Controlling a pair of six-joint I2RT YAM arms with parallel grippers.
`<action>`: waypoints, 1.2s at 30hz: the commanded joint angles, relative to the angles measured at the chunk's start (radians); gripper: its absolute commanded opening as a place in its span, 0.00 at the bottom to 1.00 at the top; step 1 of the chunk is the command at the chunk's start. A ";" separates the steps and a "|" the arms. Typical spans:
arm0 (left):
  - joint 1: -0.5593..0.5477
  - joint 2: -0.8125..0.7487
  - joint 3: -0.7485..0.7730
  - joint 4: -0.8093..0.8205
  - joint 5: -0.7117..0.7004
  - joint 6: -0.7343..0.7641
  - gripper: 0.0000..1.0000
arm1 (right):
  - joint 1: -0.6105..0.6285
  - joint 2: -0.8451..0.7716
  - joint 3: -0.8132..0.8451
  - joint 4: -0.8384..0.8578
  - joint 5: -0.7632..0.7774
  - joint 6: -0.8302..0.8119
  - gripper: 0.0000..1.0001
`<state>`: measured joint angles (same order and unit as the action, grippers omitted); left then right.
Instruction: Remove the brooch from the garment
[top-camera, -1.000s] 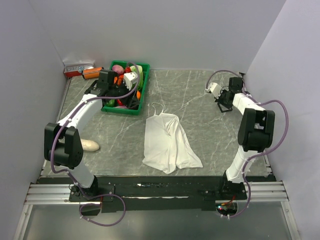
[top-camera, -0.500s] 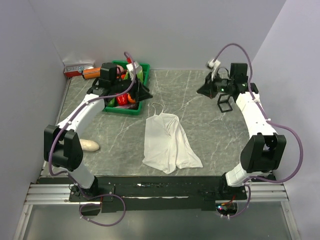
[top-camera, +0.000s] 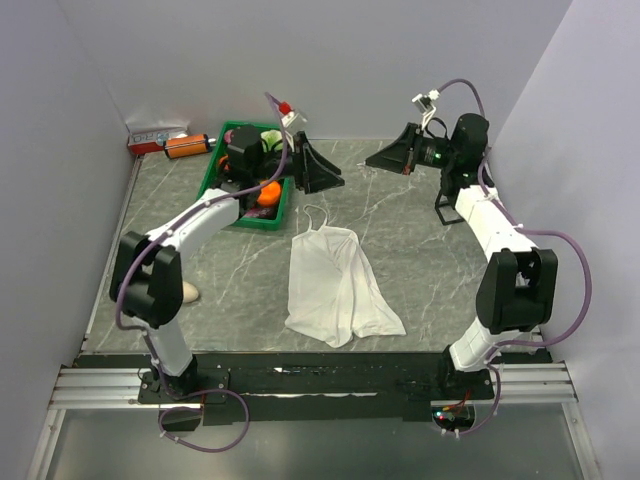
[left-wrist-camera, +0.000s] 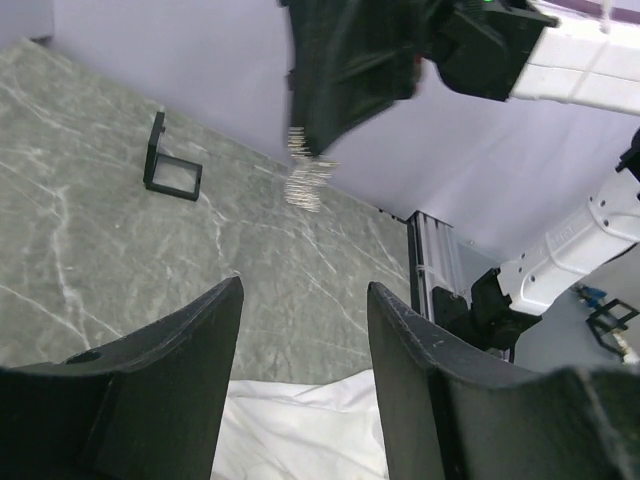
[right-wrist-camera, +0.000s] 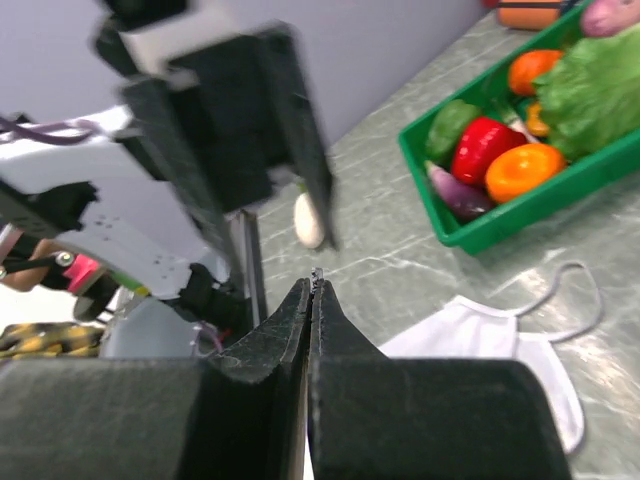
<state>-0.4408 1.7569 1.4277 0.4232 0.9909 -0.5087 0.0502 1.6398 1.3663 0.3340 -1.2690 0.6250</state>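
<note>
The garment (top-camera: 335, 285) lies flat on the grey table, straps toward the back; its white edge (left-wrist-camera: 300, 430) shows below my left fingers. My right gripper (top-camera: 372, 160) hovers at the back, above the table, jaws pressed shut. A tiny silvery piece, the brooch (right-wrist-camera: 317, 272), pokes out of its tips (right-wrist-camera: 314, 282). In the left wrist view the brooch (left-wrist-camera: 305, 178) is a blurred glittering bit under the right gripper (left-wrist-camera: 305, 135). My left gripper (top-camera: 338, 181) faces it from the left, open (left-wrist-camera: 305, 290), nothing between its fingers.
A green bin (top-camera: 250, 222) of toy vegetables stands at the back left, seen also from the right wrist (right-wrist-camera: 480, 235). A white oval lump (top-camera: 180, 291) lies by the left arm. A small black frame (top-camera: 447, 210) stands at the back right. An orange item (top-camera: 185, 146) rests against the back wall.
Both arms have swung toward the back middle. The left gripper came out over the bin to the right; the right gripper moved left from the back right corner. They now point at each other.
</note>
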 joint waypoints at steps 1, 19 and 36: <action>0.004 0.055 0.051 0.155 0.017 -0.154 0.58 | 0.037 -0.008 0.016 0.151 -0.047 0.104 0.00; 0.001 0.096 0.086 0.285 0.097 -0.220 0.50 | 0.062 0.003 0.034 0.059 -0.055 0.028 0.00; -0.027 0.131 0.131 0.279 0.127 -0.205 0.35 | 0.082 0.009 0.034 0.060 -0.056 0.028 0.00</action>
<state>-0.4591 1.8805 1.5082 0.6544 1.0843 -0.7185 0.1200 1.6470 1.3689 0.3717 -1.3106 0.6605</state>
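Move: In the air between the hands, pinched in the right fingertips, the brooch is about 6 cm to the left hand's right, 2 cm ahead and roughly 1 cm higher. Some 29 cm below, the garment's middle is 12 cm back and 2 cm right of the left hand; the green crate is 15 cm ahead, 21 cm left. From the right hand, the left fingers are 6 cm left, 2 cm back, 1 cm lower; the black case is 7 cm ahead, 24 cm right, low down. Bringing the brooch to the open left fingers, the right hand slides about 2.5 cm left and 2 cm back, then holds still, grip kept. The left hand dips forward and down some 2 cm, comes back up, then eases right about 1 cm more towards the brooch, turning slightly clockwise and narrowing its fingers by about a third around it without shutting; touch can't be seen. ##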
